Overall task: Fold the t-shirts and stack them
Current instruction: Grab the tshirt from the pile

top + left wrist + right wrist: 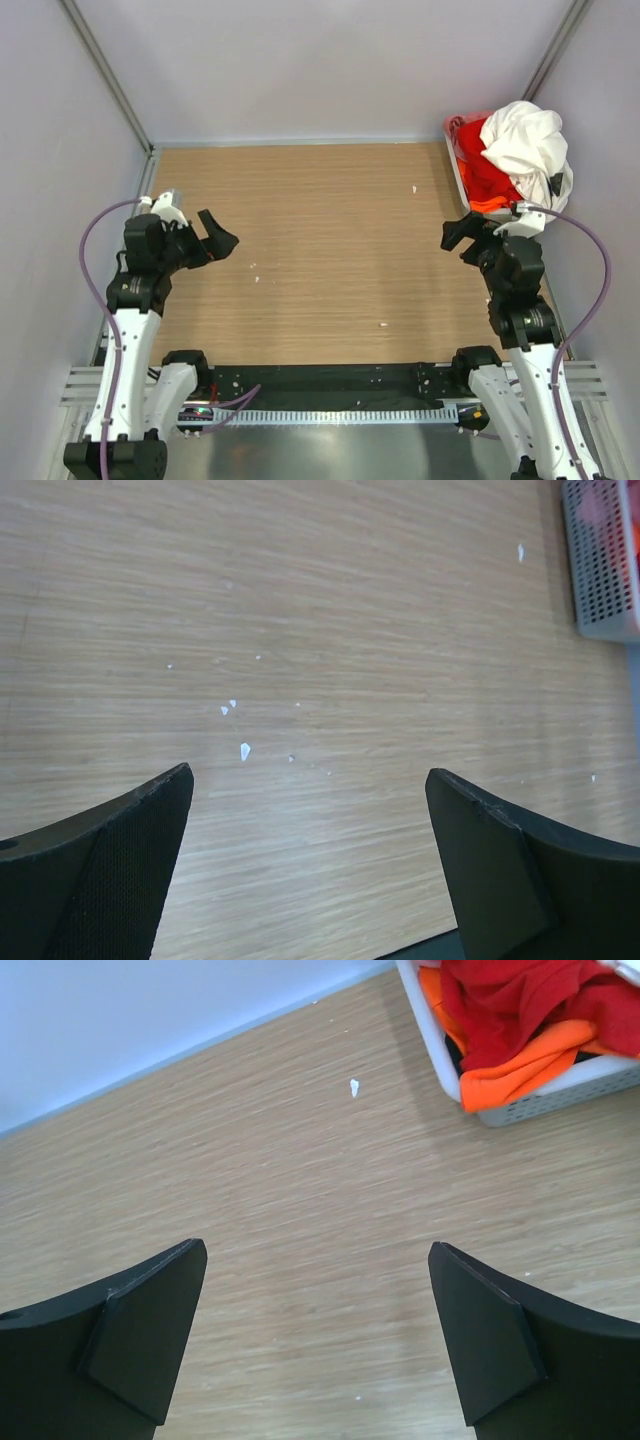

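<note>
The t-shirts lie crumpled in a pale plastic tub (455, 165) at the table's far right. A white shirt (528, 140) sits on top of a red shirt (482, 168) and an orange shirt (487, 204). In the right wrist view the red shirt (520, 1000) and the orange shirt (520, 1065) hang over the tub rim (560, 1095). My right gripper (460, 232) is open and empty, just in front of the tub. My left gripper (216, 240) is open and empty over bare wood at the left. Both also show open in the left wrist view (310, 780) and the right wrist view (318, 1255).
The wooden table (330, 250) bears a few small white specks (244, 750). Grey walls stand close on the left, back and right. The tub's perforated corner shows in the left wrist view (600, 560). A black strip runs along the table's near edge (330, 378).
</note>
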You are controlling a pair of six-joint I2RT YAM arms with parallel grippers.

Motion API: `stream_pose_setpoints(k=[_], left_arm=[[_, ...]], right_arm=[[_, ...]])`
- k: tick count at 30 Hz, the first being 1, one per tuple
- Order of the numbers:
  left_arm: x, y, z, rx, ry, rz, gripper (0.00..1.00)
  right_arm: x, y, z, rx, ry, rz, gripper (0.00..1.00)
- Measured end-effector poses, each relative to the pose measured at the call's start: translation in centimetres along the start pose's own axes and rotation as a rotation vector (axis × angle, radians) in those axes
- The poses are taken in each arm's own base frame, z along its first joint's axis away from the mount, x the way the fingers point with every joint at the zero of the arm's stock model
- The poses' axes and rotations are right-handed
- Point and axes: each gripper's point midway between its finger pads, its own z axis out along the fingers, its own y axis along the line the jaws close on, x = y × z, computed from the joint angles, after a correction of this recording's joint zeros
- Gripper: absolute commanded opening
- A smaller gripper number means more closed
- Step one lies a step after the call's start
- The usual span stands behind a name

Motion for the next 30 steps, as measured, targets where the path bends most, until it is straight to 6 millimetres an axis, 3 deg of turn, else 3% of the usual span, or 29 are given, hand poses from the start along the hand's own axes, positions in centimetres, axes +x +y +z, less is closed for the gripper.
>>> stream_pose_setpoints(k=[4, 10, 15, 19, 24, 30], left_arm=[[-0.8, -1.3, -1.5, 0.041, -0.067, 0.008, 1.0], [-0.7, -1.9, -1.1, 0.079, -0.054, -0.027, 1.0], [0.4, -1.4, -1.5, 0.065, -0.065, -0.049, 1.0], [0.3, -1.7, -2.0, 0.073, -0.081, -0.034, 1.0], [0.4, -1.8, -2.0, 0.079, -0.076, -0.029, 1.0], [0.6, -1.8, -1.9, 0.077, -0.067, -0.033, 1.0]], right_arm=[[-0.5, 0.6, -1.8, -0.029, -0.019, 0.072, 1.0], [-3.1, 1.7, -3.8, -0.047, -0.06, 0.131, 1.0], [-6.2, 2.0, -3.2, 0.026, -0.033, 0.134, 1.0], [-8.9, 2.0, -0.8, 0.135, 0.013, 0.118, 1.0], [-10.5, 0.8, 3.6, 0.279, 0.057, 0.087, 1.0], [-8.8, -5.8, 12.7, 0.494, 0.198, 0.1, 1.0]])
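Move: The t-shirt pile in its basket lies about 22 cm ahead of the right hand, 18 cm to its right and some 13 cm below. The white t-shirt on top is centred roughly 24 cm ahead and 21 cm right of that hand. The red t-shirt is about 20 cm ahead and 13 cm right, the orange one 14 cm ahead and 14 cm right. From the left hand the pile lies some 57 cm right and 23 cm ahead. Heading for the pile without visibly touching it yet, the right hand first backs off slightly while rising about 9 cm, then sweeps quickly forward and to the right over the basket's near left side and sinks some 6 cm towards the clothes. Its wide-open fingers tip down about 20 degrees and swing clockwise about as much. The left hand eases back roughly 2 cm. ##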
